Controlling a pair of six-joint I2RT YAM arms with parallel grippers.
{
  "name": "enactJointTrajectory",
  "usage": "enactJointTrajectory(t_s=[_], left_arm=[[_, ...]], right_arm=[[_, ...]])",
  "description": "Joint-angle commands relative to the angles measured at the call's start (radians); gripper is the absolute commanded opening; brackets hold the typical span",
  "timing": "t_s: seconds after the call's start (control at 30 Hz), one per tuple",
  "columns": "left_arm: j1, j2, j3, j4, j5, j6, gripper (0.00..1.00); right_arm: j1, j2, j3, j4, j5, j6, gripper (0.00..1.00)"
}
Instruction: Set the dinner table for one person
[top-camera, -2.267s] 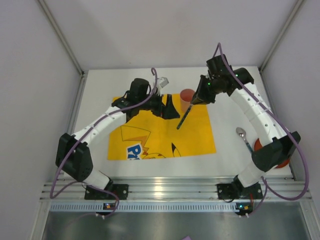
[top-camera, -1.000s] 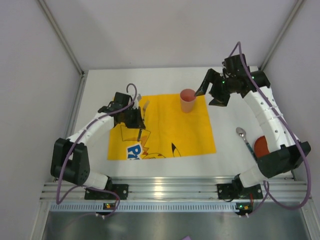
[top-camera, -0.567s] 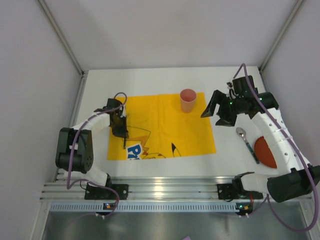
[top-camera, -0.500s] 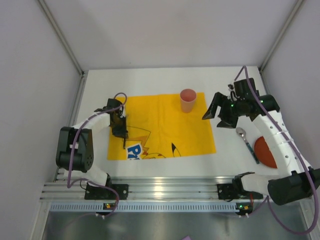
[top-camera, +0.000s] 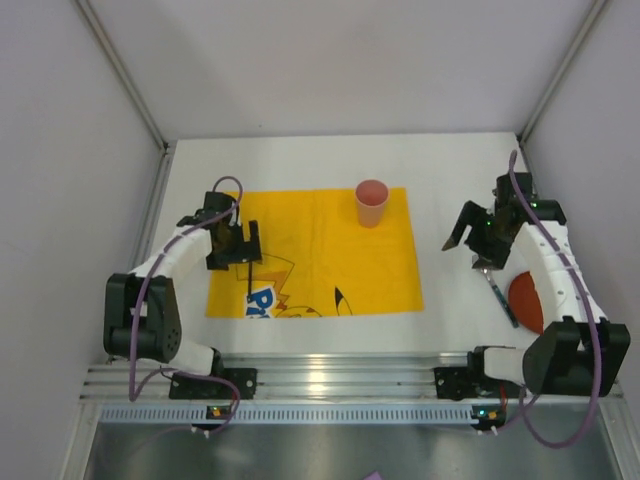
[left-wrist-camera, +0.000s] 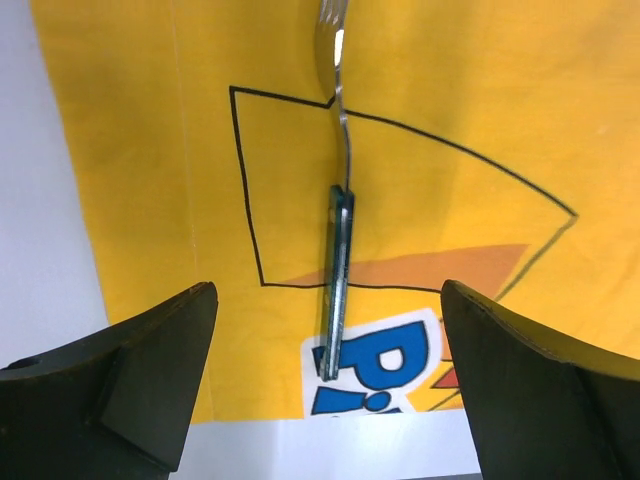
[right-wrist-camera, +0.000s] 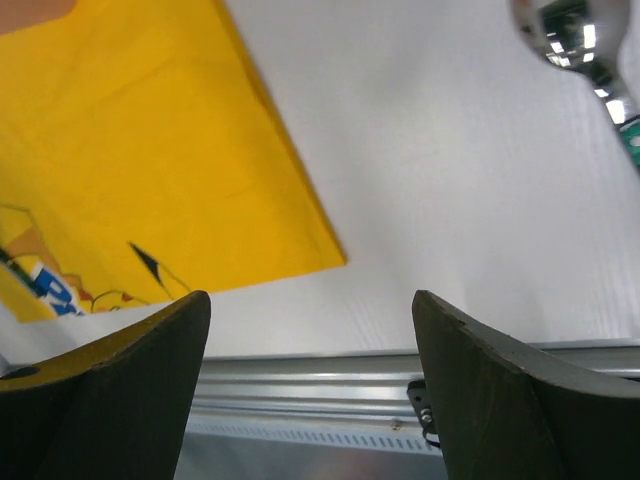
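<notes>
A fork (left-wrist-camera: 340, 255) with a blue handle lies flat on the yellow printed mat (left-wrist-camera: 450, 90), near the mat's left edge; in the top view the fork (top-camera: 248, 282) points away from me. My left gripper (top-camera: 240, 248) hovers just above it, open, and the fork lies loose between the wide-apart fingers (left-wrist-camera: 150, 380). My right gripper (top-camera: 468, 238) is open and empty over the bare white dinner table (top-camera: 300, 160), right of the mat. A spoon (top-camera: 495, 283) lies just beside it, its bowl (right-wrist-camera: 565, 30) at the corner of the right wrist view.
A pink cup (top-camera: 371, 203) stands upright on the mat's far right part. A red plate (top-camera: 527, 303) sits at the table's right edge, beside the spoon. The silver rail (right-wrist-camera: 320, 400) runs along the near edge. Grey walls enclose the table.
My left gripper has opened and let go of the fork on the mat. The right arm has swung right and back toward the spoon. The mat has shifted slightly left.
</notes>
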Motion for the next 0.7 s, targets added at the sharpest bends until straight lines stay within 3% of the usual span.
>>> enactJointTrajectory(t_s=[0.0, 0.13, 0.33, 0.67], left_arm=[[0.004, -0.131, 0.064, -0.033, 0.017, -0.041, 0.99], [0.002, -0.184, 0.067, -0.015, 0.121, -0.053, 0.99], [0.002, -0.17, 0.066, 0.017, 0.153, -0.053, 0.99], [0.004, -0.106, 0.073, 0.045, 0.167, -0.028, 0.99]], right_arm=[[-0.101, 0.063, -0.019, 0.073, 0.104, -0.07, 0.82], [-0.175, 0.159, -0.019, 0.096, 0.121, -0.099, 0.82], [-0.192, 0.297, -0.021, 0.132, 0.266, -0.167, 0.81], [-0.199, 0.541, 0.016, 0.196, 0.375, -0.174, 0.81]])
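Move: The spoon's middle lies about 14 cm to the right of the right hand, a couple of centimetres back and some 15 cm below. The red plate is roughly 28 cm to that hand's right and 9 cm back, beyond the spoon. The cup stands about 25 cm to its left and 17 cm ahead. From the left hand, low over the already laid fork, the spoon is some 74 cm to the right and 8 cm back. Heading for the spoon, the right hand sinks about 14 cm while swinging some 11 cm right, its wrist tipping roughly 25 degrees until the open fingers point nearly straight down around the join of bowl and handle; contact can't be made out. Meanwhile the open left hand rises off the fork about 7 cm, settles back slightly and drifts 3 cm right. ##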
